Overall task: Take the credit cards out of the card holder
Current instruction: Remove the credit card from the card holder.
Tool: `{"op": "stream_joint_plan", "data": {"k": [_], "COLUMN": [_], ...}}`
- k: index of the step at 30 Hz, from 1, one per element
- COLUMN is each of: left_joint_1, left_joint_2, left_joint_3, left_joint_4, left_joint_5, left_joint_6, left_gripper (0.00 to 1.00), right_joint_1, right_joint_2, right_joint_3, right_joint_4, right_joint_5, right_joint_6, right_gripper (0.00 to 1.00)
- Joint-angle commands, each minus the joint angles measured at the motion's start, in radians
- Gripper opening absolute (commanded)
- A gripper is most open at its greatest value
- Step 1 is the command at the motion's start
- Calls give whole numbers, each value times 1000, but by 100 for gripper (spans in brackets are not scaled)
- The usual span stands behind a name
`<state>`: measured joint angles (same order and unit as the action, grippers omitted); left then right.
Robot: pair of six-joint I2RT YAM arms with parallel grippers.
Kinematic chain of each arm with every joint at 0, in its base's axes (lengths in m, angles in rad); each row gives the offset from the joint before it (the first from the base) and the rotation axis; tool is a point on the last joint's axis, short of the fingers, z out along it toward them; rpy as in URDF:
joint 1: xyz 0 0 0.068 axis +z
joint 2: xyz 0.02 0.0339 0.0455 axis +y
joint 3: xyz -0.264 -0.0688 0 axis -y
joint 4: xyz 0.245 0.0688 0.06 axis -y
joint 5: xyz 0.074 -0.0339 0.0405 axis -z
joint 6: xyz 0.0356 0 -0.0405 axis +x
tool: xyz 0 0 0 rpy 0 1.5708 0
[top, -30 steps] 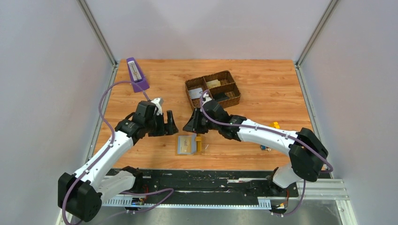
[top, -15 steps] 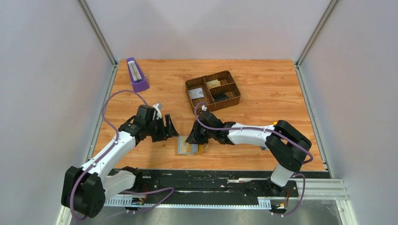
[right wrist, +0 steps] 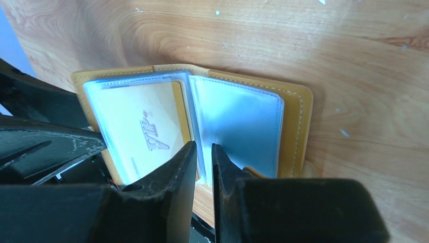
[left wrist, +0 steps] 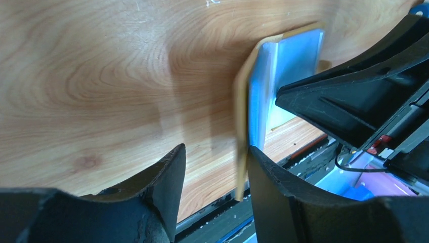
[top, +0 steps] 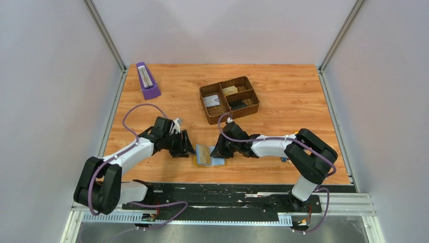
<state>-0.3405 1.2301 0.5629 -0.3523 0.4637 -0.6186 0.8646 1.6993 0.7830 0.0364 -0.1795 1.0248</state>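
The card holder (top: 207, 156) lies open on the table near the front edge, mustard-yellow outside with blue-grey pockets. In the right wrist view a cream credit card (right wrist: 141, 126) with "VIP" lettering sits in the left pocket of the card holder (right wrist: 296, 126). My right gripper (right wrist: 204, 147) is shut on the lower edge of the middle pocket leaf. In the left wrist view one cover of the card holder (left wrist: 283, 71) stands on edge against my right-hand finger. My left gripper (left wrist: 215, 152) is open, with a gap between that cover and the other finger. From above, the left gripper (top: 186, 148) and right gripper (top: 220, 150) flank the holder.
A brown woven compartment tray (top: 253, 108) with a few flat items stands behind the holder. A purple metronome-like object (top: 146, 81) sits at the back left. The black base rail (top: 227, 195) runs just in front of the holder. Walls enclose the table on three sides.
Both arms have come down and toward the front edge, onto the holder. The holder now lies open. The left jaws have narrowed around its left cover, and the right jaws have closed on a pocket leaf.
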Motion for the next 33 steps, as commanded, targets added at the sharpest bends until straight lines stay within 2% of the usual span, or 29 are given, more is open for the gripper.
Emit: {"op": "stream_joint_plan", "data": {"k": [1, 6, 12, 18, 21, 28, 33], "left_joint_1": [1, 1, 2, 0, 0, -9, -18], "left_joint_2": [32, 40, 40, 19, 15, 93, 136], "left_joint_3": [-18, -30, -38, -6, -6, -41, -40], "left_joint_4": [119, 171, 203, 123, 139, 281, 278], "left_joint_5": [91, 138, 148, 89, 108, 200, 171], "left_joint_6": [21, 9, 4, 35, 28, -25, -17], "left_gripper": [56, 54, 60, 62, 56, 33, 27], "right_joint_1": [-22, -27, -26, -27, -26, -26, -26], "right_joint_2": [-31, -55, -62, -32, -24, -13, 3], "right_joint_3": [-29, -25, -3, 9, 13, 23, 24], "right_joint_4": [43, 48, 65, 96, 105, 103, 97], "right_joint_5": [-3, -22, -45, -85, -89, -87, -77], "right_joint_6": [-27, -45, -49, -37, -35, -38, -35], "right_gripper": [19, 20, 21, 20, 20, 20, 20]}}
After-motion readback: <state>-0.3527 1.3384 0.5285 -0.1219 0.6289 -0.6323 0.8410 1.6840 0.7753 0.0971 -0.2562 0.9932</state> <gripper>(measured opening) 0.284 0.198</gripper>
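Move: The VIP card in the card holder's left page lies about 5 cm to the right of my left hand, 1 cm nearer the base and 4 cm lower. That page is tilted up by my left finger. The holder's right blue page is some 10 cm to the right and 1 cm back, and the basket about 24 cm ahead and 15 cm right. From my right hand, the card is about 4 cm to the left, level fore and aft and just below the tips. I bring my left hand some 3 cm to the right over the VIP card, leaving the edge of the tilted left page, while its half-open fingers narrow to about half their gap and tip some 10 degrees flatter towards the right. My right hand, fingers still nearly shut at the blue page, eases slightly right, then rises about 1.5 cm and edges back left. ##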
